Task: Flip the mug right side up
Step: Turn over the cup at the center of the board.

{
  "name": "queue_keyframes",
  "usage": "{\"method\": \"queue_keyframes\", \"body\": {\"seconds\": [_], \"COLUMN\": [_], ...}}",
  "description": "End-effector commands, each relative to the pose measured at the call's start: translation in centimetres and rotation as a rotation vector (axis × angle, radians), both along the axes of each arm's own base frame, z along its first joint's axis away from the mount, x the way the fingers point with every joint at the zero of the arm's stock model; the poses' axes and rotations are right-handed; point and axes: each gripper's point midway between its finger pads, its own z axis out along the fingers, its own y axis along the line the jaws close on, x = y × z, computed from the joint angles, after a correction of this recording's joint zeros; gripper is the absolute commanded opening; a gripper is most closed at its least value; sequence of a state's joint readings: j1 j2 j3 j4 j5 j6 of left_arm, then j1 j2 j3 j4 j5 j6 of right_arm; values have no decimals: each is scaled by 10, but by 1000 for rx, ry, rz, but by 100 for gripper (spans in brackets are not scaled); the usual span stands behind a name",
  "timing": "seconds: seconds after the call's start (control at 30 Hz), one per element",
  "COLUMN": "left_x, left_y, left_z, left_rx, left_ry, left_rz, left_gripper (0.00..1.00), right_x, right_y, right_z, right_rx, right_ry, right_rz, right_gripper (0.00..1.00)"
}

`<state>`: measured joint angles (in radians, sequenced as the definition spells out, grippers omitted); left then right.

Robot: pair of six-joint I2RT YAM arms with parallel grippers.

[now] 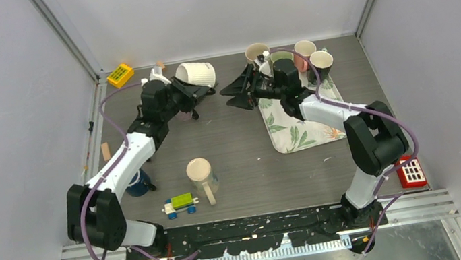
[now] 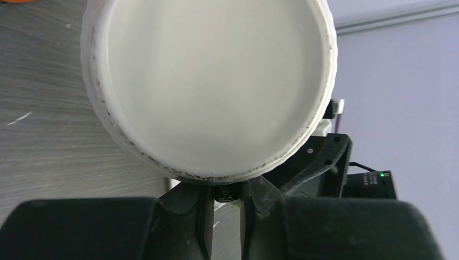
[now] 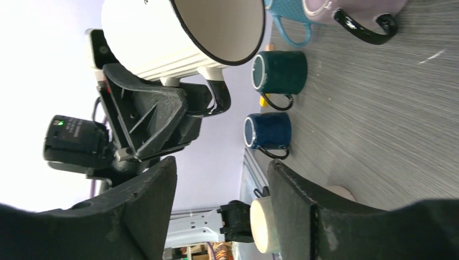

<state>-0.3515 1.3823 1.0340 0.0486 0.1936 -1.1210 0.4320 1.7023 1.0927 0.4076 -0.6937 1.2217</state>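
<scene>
The mug (image 1: 196,75) is white and ribbed, with a black rim and a black handle. It hangs on its side above the back of the table, mouth toward the right. My left gripper (image 1: 187,94) is shut on the mug's handle (image 2: 227,193); the mug's pale base (image 2: 208,81) fills the left wrist view. In the right wrist view the mug (image 3: 178,32) and its handle (image 3: 219,100) show at the upper left. My right gripper (image 3: 222,169) stands open a short way right of the mug, nothing between its fingers; in the top view the right gripper (image 1: 237,89) points left.
A leaf-print tray (image 1: 295,127) at the back right carries four cups (image 1: 304,48). A cream mug (image 1: 200,174), a toy car (image 1: 180,205) and a blue mug (image 1: 137,182) sit near the front. A yellow block (image 1: 120,75) and a red block (image 1: 412,171) lie at the edges.
</scene>
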Motion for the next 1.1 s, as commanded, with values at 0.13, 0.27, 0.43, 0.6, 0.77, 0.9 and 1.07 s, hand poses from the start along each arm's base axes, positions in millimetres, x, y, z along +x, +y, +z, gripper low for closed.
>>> {"method": "queue_keyframes", "body": {"seconds": [0.13, 0.27, 0.43, 0.6, 0.77, 0.9, 1.07], "left_x": [10, 10, 5, 0, -6, -11, -14], "left_y": [-31, -34, -36, -36, -39, -41, -44], "left_z": [80, 80, 80, 80, 86, 86, 86], "left_rx": [-298, -340, -367, -407, -431, -443, -476], "left_ry": [-284, -288, -287, -283, -293, -293, -287], "left_rz": [-147, -165, -186, -200, -236, -258, -284], "left_gripper": [0, 0, 0, 0, 0, 0, 0], "right_x": [8, 17, 25, 36, 40, 40, 38], "right_y": [12, 10, 8, -3, -5, -6, -6], "right_z": [43, 49, 50, 49, 58, 64, 64], "right_rx": [217, 293, 313, 327, 349, 351, 346], "right_ry": [-30, -10, 3, 10, -6, -17, -16], "right_rz": [54, 44, 20, -26, -31, -35, -36], "right_gripper": [58, 52, 46, 40, 36, 35, 33]}}
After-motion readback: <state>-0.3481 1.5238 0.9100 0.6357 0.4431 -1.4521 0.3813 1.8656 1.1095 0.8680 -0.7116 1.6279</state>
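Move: My left hand already pinches the white mug's handle, the body about 5 cm farther out, 3 cm left and slightly higher, mouth facing right. My open right gripper waits some 5 cm to the right of my left hand and 3 cm nearer me. From my right hand, that handle lies about 3 cm ahead, 5 cm left and slightly higher; the beige mug on the tray is 18 cm ahead, 12 cm right and 18 cm lower. I keep hold of the handle with my left hand and carry the mug about 4 cm right and nearly 3 cm up towards my right gripper, rolling its left side down some 25 degrees. My right hand slides about 4 cm forward and 3 cm up, rolling its left side up some 15 degrees, while its fingers narrow by about half around the black handle. ##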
